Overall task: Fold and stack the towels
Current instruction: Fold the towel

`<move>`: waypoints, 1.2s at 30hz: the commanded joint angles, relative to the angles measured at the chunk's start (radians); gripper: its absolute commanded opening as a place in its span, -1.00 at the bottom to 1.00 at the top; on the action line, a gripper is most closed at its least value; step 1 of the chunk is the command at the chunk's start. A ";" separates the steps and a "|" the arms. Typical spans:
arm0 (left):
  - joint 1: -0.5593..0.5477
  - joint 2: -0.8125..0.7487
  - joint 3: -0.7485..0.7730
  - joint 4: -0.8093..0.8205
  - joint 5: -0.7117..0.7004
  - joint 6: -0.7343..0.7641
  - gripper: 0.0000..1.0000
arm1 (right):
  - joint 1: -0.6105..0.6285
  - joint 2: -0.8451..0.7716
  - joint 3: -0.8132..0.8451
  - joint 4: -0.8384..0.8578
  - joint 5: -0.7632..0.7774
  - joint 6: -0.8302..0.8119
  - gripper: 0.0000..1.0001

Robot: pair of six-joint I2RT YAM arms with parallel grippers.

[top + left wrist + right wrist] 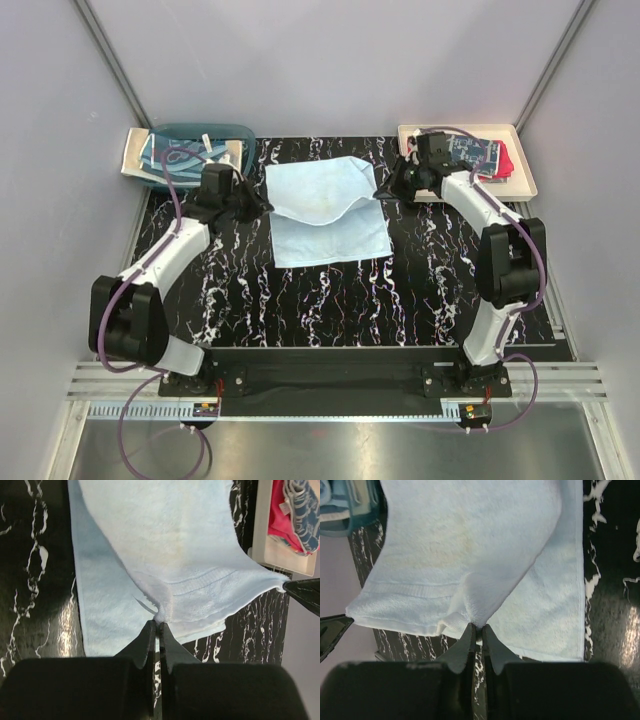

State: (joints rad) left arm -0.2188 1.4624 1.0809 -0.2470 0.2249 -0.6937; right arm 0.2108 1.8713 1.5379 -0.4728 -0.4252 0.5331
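Note:
A plain light blue towel [325, 205] lies in the middle of the black marbled table, its far part lifted and doubled over the near part. My left gripper [262, 207] is shut on the towel's left edge [159, 614]. My right gripper [382, 191] is shut on its right edge [477, 621]. The towel sags between them. A red-pink towel [507, 160] and a patterned blue towel [470, 152] lie on the cream tray [525, 172] at the far right. More patterned towels [175, 157] lie in the teal basket [200, 131] at the far left.
The tray also shows in the left wrist view [265, 545], close to the towel's right corner. The basket corner shows in the right wrist view [340, 510]. Grey walls close in the table on three sides.

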 commanded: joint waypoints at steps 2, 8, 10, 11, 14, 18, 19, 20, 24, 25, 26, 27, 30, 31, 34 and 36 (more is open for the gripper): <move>-0.010 -0.088 -0.091 0.061 -0.039 -0.058 -1.00 | 0.015 -0.096 -0.108 0.063 -0.021 0.041 -0.96; -0.024 -0.112 -0.186 0.078 -0.018 -0.075 -1.00 | 0.016 -0.130 -0.287 0.111 0.008 0.038 -0.95; -0.028 -0.112 -0.217 0.084 -0.012 -0.076 -1.00 | 0.018 -0.130 -0.311 0.128 0.013 0.038 -0.97; -0.034 -0.111 -0.225 0.090 -0.012 -0.076 -1.00 | 0.018 -0.127 -0.323 0.131 0.013 0.038 -0.99; -0.036 -0.099 -0.242 0.092 -0.007 -0.081 -1.00 | 0.016 -0.120 -0.338 0.131 0.023 0.033 -1.00; -0.040 -0.100 -0.257 0.086 -0.009 -0.082 -1.00 | 0.018 -0.124 -0.358 0.138 0.026 0.028 -1.00; -0.039 -0.102 -0.259 0.080 -0.009 -0.082 -1.00 | 0.018 -0.124 -0.360 0.135 0.028 0.025 -1.00; -0.040 -0.106 -0.259 0.075 -0.007 -0.082 -1.00 | 0.018 -0.129 -0.363 0.132 0.037 0.022 -1.00; -0.040 -0.135 -0.259 0.060 -0.010 -0.082 -1.00 | 0.018 -0.159 -0.364 0.117 0.055 0.016 -1.00; -0.040 -0.145 -0.260 0.049 -0.012 -0.078 -1.00 | 0.018 -0.164 -0.360 0.111 0.059 0.010 -1.00; -0.040 -0.157 -0.257 0.043 -0.012 -0.076 -1.00 | 0.018 -0.175 -0.352 0.103 0.063 0.007 -1.00; -0.040 -0.166 -0.259 0.038 -0.012 -0.078 -1.00 | 0.016 -0.179 -0.349 0.094 0.068 0.004 -1.00; -0.040 -0.188 -0.265 0.026 -0.012 -0.072 -1.00 | 0.018 -0.199 -0.343 0.082 0.083 -0.001 -1.00; -0.040 -0.191 -0.266 0.023 -0.012 -0.070 -1.00 | 0.018 -0.205 -0.346 0.080 0.086 0.001 -1.00; -0.040 -0.195 -0.292 0.035 0.002 -0.075 -1.00 | 0.018 -0.213 -0.354 0.079 0.095 0.001 -1.00; -0.040 -0.192 -0.312 0.047 0.011 -0.079 -1.00 | 0.018 -0.219 -0.374 0.088 0.098 0.005 -1.00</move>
State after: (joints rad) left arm -0.2554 1.2865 0.8009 -0.2302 0.2123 -0.7681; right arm 0.2226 1.6958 1.1717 -0.3901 -0.3553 0.5484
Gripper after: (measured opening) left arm 0.027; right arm 0.109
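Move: Each gripper already pinches one corner of the light blue towel's raised upper layer. From the left gripper, the lower layer's near-left corner lies about 9 cm back, 1 cm to the right and 15 cm below; the blue basket is some 19 cm ahead and 16 cm to the left. From the right gripper, the near-right corner lies about 12 cm back, 3 cm to the right and 14 cm below; the white tray is roughly 13 cm ahead and 18 cm to the right. Keep both corners pinched and swing the two grippers together down and back towards the lower layer's near edge, about 7 cm each way, tipping the fingers some 10 degrees further down. Then stop going back and lift both by 2 to 3 cm, letting the tips ease up a little, while the right gripper drifts slightly right. ##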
